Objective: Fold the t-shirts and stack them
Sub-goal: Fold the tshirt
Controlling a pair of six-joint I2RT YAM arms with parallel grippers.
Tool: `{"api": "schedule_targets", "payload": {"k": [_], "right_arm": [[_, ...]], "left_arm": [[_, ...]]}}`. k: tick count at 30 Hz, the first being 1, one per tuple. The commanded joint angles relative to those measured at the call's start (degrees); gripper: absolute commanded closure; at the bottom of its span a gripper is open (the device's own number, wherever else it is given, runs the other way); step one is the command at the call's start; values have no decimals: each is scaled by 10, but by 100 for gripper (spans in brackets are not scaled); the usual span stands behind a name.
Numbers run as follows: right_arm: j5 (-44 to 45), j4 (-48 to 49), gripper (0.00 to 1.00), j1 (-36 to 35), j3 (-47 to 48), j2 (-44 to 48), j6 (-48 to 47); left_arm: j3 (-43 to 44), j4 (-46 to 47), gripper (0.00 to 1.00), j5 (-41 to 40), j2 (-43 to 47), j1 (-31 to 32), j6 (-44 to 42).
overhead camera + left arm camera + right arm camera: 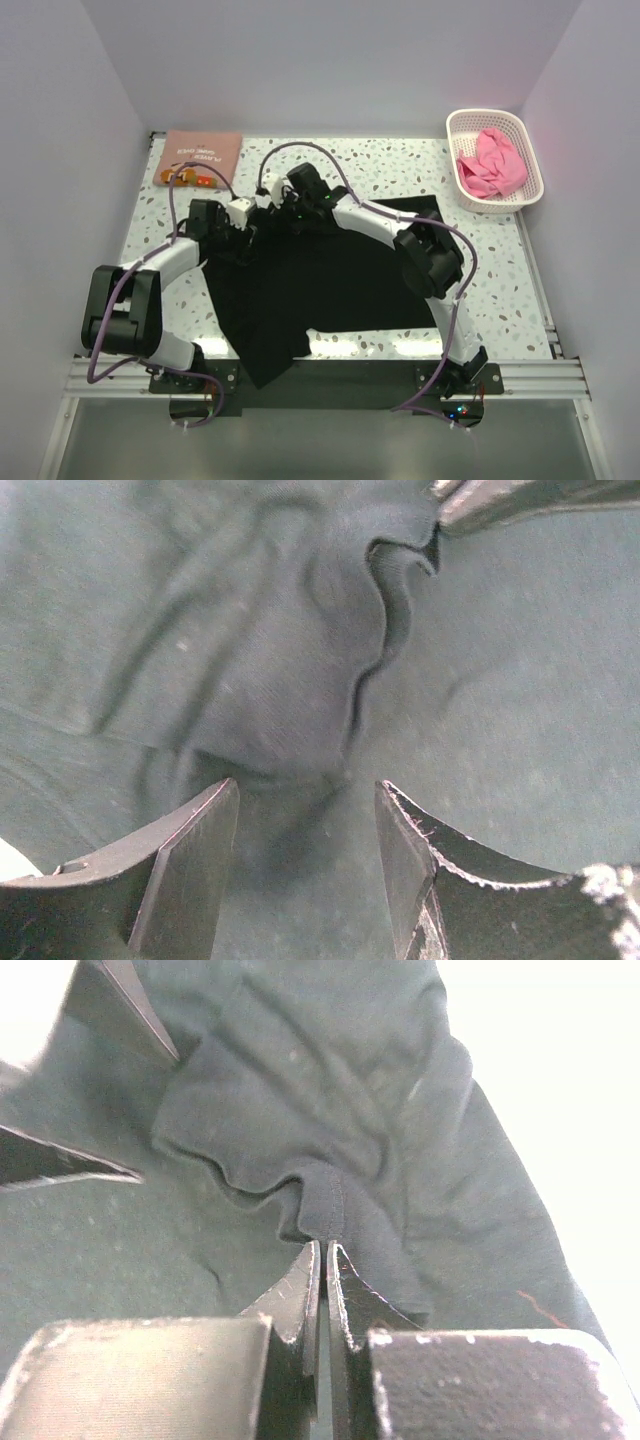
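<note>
The black t-shirt [320, 285] lies spread over the middle of the table, one corner hanging over the near edge. My right gripper [283, 205] is shut on a fold of the black shirt's hem [325, 1215] at its far left part. My left gripper [238, 232] is open just beside it, its jaws apart over wrinkled black cloth [300, 680]; the right gripper's tips show at the top of the left wrist view. The salmon-pink printed t-shirt [200, 158] lies folded at the far left. The bright pink t-shirt [492, 165] is bunched in the basket.
The white lattice basket [525, 190] stands at the far right corner. The speckled table [500, 290] is walled on the left, back and right. Both arms reach over the shirt's far left area.
</note>
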State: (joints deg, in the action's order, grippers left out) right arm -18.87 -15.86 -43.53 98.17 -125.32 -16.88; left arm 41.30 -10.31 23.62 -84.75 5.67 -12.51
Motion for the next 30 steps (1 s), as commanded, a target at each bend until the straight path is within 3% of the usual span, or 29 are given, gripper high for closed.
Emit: {"api": "schedule_targets", "payload": {"k": [1, 8, 16, 20, 23, 30], "right_arm": [[-29, 3, 100, 6, 36, -12, 42], [-37, -4, 100, 13, 61, -26, 66], [-36, -10, 100, 25, 64, -27, 70], [-46, -10, 100, 27, 61, -14, 69], [-56, -10, 100, 26, 53, -4, 68], [-67, -26, 100, 27, 23, 20, 45]], "left_arm": [[-3, 73, 39, -52, -3, 11, 44], [24, 83, 47, -102, -38, 15, 57], [62, 11, 69, -103, -16, 15, 5], [96, -53, 91, -61, -5, 15, -37], [118, -108, 100, -45, -3, 15, -75], [171, -234, 100, -45, -15, 15, -153]]}}
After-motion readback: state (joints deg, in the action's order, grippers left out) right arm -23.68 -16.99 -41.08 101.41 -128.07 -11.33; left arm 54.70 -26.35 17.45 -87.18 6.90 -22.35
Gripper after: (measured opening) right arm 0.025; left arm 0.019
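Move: The loose near-left stretch of the black t-shirt's raised fold lies just beyond the open left fingers, about 3 cm ahead, 2 cm left and 1 cm below. The part of the fold already pinched by the right gripper is some 7 cm ahead, 8 cm right and 3 cm above the left hand; the folded pink shirt is about 20 cm ahead and 10 cm left. From the right hand, the loose stretch lies about 4 cm back, 10 cm left and 4 cm below. The fold's loose end gets pinched by the left gripper, which reaches forward some 3 cm and a little left, dipping to the cloth as its fingers close. Once shut it rises about 4 cm with the cloth, easing back slightly. The right gripper keeps its hold on the fold nearby, bobbing up briefly and drifting about 1 cm forward. ##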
